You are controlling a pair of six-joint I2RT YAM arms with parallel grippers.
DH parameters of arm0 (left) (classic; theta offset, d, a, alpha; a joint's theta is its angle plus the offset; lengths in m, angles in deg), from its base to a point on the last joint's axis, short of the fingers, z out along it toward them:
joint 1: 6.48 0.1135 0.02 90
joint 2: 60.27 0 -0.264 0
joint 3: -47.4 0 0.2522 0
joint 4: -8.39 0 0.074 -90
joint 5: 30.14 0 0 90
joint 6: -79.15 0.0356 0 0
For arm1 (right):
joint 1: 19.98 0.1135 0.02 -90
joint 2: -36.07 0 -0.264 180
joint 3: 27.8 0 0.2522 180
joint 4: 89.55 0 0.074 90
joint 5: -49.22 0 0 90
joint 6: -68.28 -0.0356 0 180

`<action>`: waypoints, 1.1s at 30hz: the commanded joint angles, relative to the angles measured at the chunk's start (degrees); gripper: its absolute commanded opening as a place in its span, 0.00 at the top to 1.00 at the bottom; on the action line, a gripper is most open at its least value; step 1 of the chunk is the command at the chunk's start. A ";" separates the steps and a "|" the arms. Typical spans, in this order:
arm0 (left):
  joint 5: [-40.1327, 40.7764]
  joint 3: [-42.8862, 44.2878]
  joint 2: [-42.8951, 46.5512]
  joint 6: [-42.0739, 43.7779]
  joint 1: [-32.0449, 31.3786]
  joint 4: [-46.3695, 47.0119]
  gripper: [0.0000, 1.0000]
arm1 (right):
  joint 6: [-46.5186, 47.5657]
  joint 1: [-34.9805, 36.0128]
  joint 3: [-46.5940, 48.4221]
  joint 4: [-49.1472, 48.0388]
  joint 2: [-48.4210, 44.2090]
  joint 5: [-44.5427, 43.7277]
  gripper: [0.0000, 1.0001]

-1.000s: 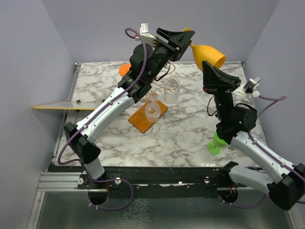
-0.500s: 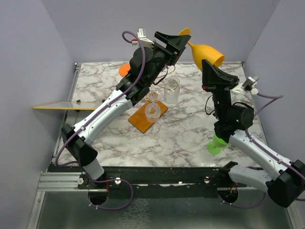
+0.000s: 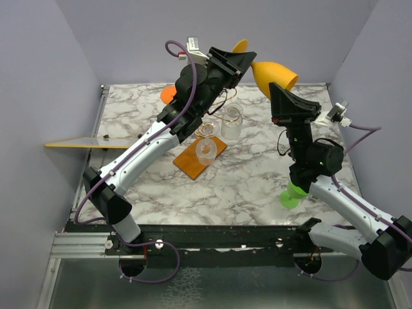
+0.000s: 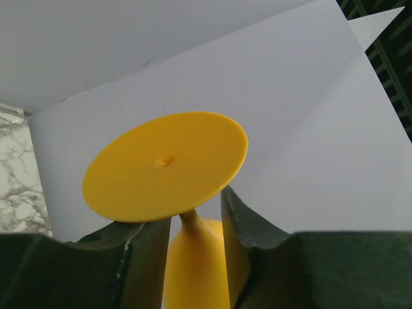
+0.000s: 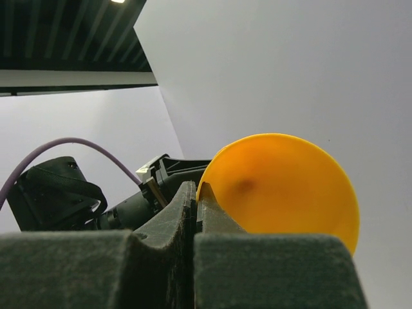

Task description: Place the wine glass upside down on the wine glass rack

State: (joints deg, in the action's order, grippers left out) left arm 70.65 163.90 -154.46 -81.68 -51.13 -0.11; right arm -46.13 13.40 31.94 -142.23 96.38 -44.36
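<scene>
The yellow wine glass [image 3: 275, 73] hangs high above the back of the table, lying nearly sideways between both arms. My left gripper [image 3: 247, 61] has its jaws round the stem just under the round foot [image 4: 166, 166], both fingers [image 4: 241, 222] closing on the tapering neck. My right gripper [image 3: 274, 87] reaches up from below with its fingers pressed together on the rim of the bowl [image 5: 283, 187]. The wine glass rack [image 3: 215, 127], gold wire on an orange-brown wooden base [image 3: 190, 162], stands mid-table under my left arm.
Two clear glasses [image 3: 232, 122] [image 3: 206, 149] sit at the rack. An orange object [image 3: 168, 94] lies at the back left. A green piece [image 3: 289, 194] shows under my right arm. A thin yellow board [image 3: 74, 143] juts from the left wall.
The glass has tipped flatter and its bowl has shifted left and slightly down. My left gripper narrowed round the stem. My right gripper followed the bowl a little left.
</scene>
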 commanded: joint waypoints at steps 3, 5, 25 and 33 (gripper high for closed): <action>-0.85 0.15 1.80 0.20 0.21 3.31 0.82 | -2.29 0.14 -0.12 -0.66 -1.42 5.11 0.99; -1.17 -1.19 2.40 1.20 0.26 5.63 0.99 | -2.88 0.14 -0.43 0.28 -2.02 5.39 0.99; -22.74 -10.26 15.35 23.34 1.84 8.05 1.00 | 2.92 0.14 -0.79 33.73 -20.10 18.69 0.32; -32.10 -10.49 23.04 36.52 1.83 -6.77 1.00 | 6.00 0.19 2.88 47.35 -22.67 34.57 0.25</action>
State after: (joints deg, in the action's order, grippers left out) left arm 46.78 153.03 -134.75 -55.10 -49.31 2.93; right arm -42.63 13.43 31.67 -105.55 73.08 -20.97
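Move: The yellow wine glass is tilted mouth-down between the hands, its stem already between the left hand's open fingers; its middle is about 4 cm right, 1 cm back and 3 cm below that hand. The rack's hub is some 16 cm left, 9 cm back and 13 cm below the left hand, the nearest hanging clear glass 4 cm left, 10 cm back and 22 cm lower. The right hand pinches the yellow rim, the glass's middle 6 cm ahead, 4 cm left and 2 cm above it. The left fingers close on the stem just under the foot. The right fingers then open off the bowl's rim, and that hand backs away about 10 cm, sinking slightly as it rolls. With the glass, the left hand draws back some 13 cm, also going left and up, its fingers tipping upward by roughly 30 degrees. ##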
